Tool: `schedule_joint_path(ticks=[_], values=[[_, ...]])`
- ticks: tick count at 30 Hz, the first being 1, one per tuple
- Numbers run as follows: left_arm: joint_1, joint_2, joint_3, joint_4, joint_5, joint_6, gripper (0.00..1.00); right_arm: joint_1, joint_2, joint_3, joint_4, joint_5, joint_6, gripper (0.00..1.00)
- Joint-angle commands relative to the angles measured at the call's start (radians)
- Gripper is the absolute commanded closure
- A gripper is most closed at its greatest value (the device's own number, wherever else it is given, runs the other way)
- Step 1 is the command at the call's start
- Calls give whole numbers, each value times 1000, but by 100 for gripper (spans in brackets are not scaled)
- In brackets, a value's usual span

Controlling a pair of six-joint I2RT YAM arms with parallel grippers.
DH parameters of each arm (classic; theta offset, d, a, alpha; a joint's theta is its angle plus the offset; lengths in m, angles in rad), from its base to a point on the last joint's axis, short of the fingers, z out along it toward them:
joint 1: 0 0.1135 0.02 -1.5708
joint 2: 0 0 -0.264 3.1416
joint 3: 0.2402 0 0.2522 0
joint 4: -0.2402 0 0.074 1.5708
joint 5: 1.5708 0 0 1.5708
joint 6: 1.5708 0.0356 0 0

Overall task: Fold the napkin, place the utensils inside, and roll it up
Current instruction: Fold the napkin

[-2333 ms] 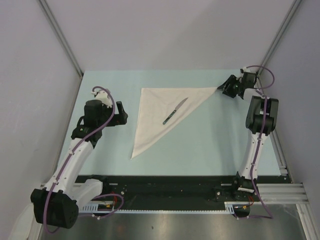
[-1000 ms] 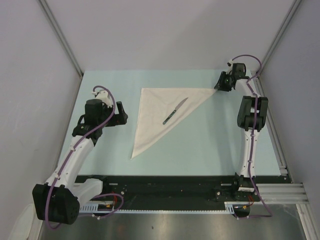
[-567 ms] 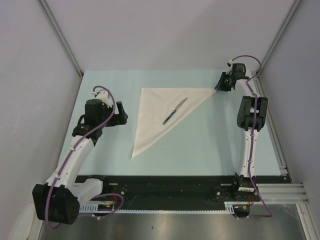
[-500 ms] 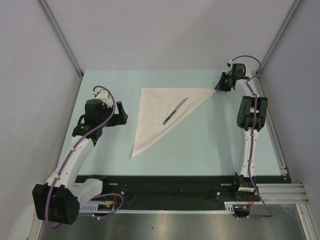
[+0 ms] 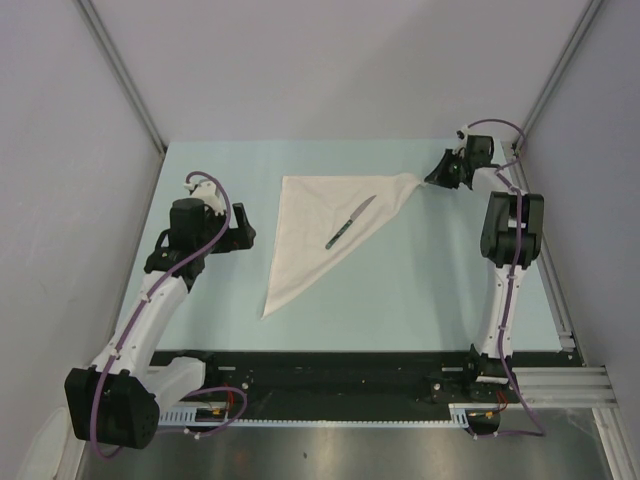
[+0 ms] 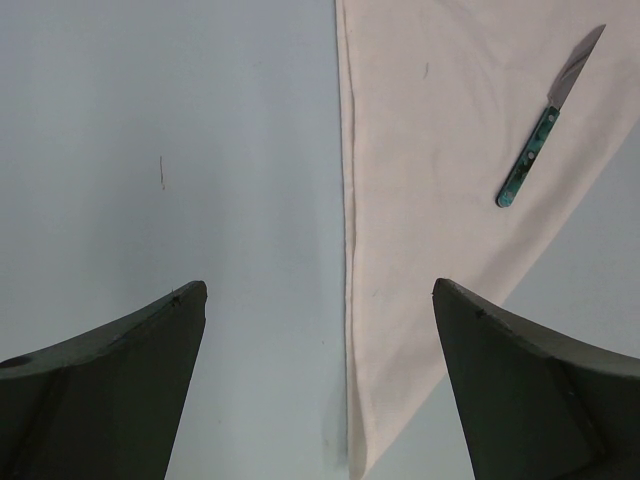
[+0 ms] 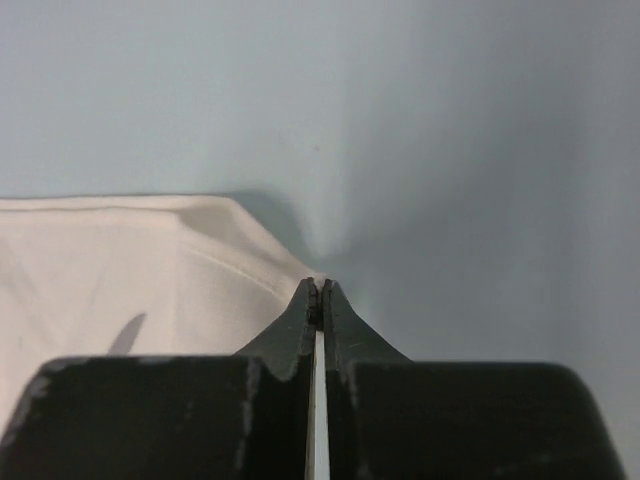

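Note:
The white napkin [image 5: 320, 220] lies folded into a triangle in the middle of the table. A knife [image 5: 349, 222] with a silver blade and dark teal handle rests on it, also seen as the knife [image 6: 540, 150] on the napkin [image 6: 450, 150] in the left wrist view. My right gripper [image 5: 432, 177] is shut on the napkin's far right corner, which is lifted slightly off the table; the napkin [image 7: 140, 270] runs into the closed right gripper [image 7: 319, 287]. My left gripper [image 5: 250, 234] is open, just left of the napkin's left edge, holding nothing; the left gripper [image 6: 320, 300] is above the table.
The light blue table [image 5: 420, 280] has grey walls on three sides. A black rail [image 5: 340, 365] runs along the near edge by the arm bases.
My right gripper has closed on the napkin's right corner and raised it a little, pulling the tip into a ridge. The left arm has not moved.

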Motion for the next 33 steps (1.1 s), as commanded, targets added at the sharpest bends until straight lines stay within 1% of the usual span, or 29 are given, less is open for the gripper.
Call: schedule_joint_path(ticks=[1, 3, 7, 8, 14, 16, 19, 23, 33], values=[[9, -12, 40, 12, 1, 7, 0, 27, -231, -85, 205, -32, 62, 100], [9, -15, 40, 12, 3, 9, 0, 38, -269, -110, 243, -29, 61, 100], [9, -17, 38, 14, 3, 9, 0, 75, -323, -121, 231, -39, 41, 100], [9, -18, 38, 10, 1, 9, 0, 117, -340, -124, 223, -39, 33, 100], [9, -20, 37, 12, 7, 6, 0, 239, -406, -211, 219, -19, -4, 100], [9, -19, 38, 14, 12, 6, 0, 274, -417, -234, 219, -12, -11, 100], [9, -17, 37, 14, 19, 2, 0, 340, -426, -260, 171, 35, -48, 100], [9, -17, 37, 14, 26, -1, 0, 406, -426, -300, 139, 50, -63, 100], [9, -14, 37, 15, 36, -2, 0, 541, -418, -415, 144, 75, -59, 100]])
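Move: The right gripper, fingers shut, already holds the napkin's far right corner just off the table. The knife, over which the corner is to go, lies on the cloth about 25 cm to the gripper's left, 14 cm back and some 2 cm below. The napkin's far left corner is about 47 cm left and 2 cm ahead; its near corner 47 cm left and 44 cm back. From the left gripper the knife is about 28 cm right, 14 cm ahead and 15 cm below. Keep the right gripper shut on the napkin corner and lift it nearly straight up about 18 cm, tipping the fingers up some 20 degrees. Then sweep it left and back, about 25 cm left and 14 cm back in all, carrying the corner over the knife; sink through the second half to finish about 7 cm above the starting height, easing half the tilt out and turning the wrist counter-clockwise nearly 30 degrees. ##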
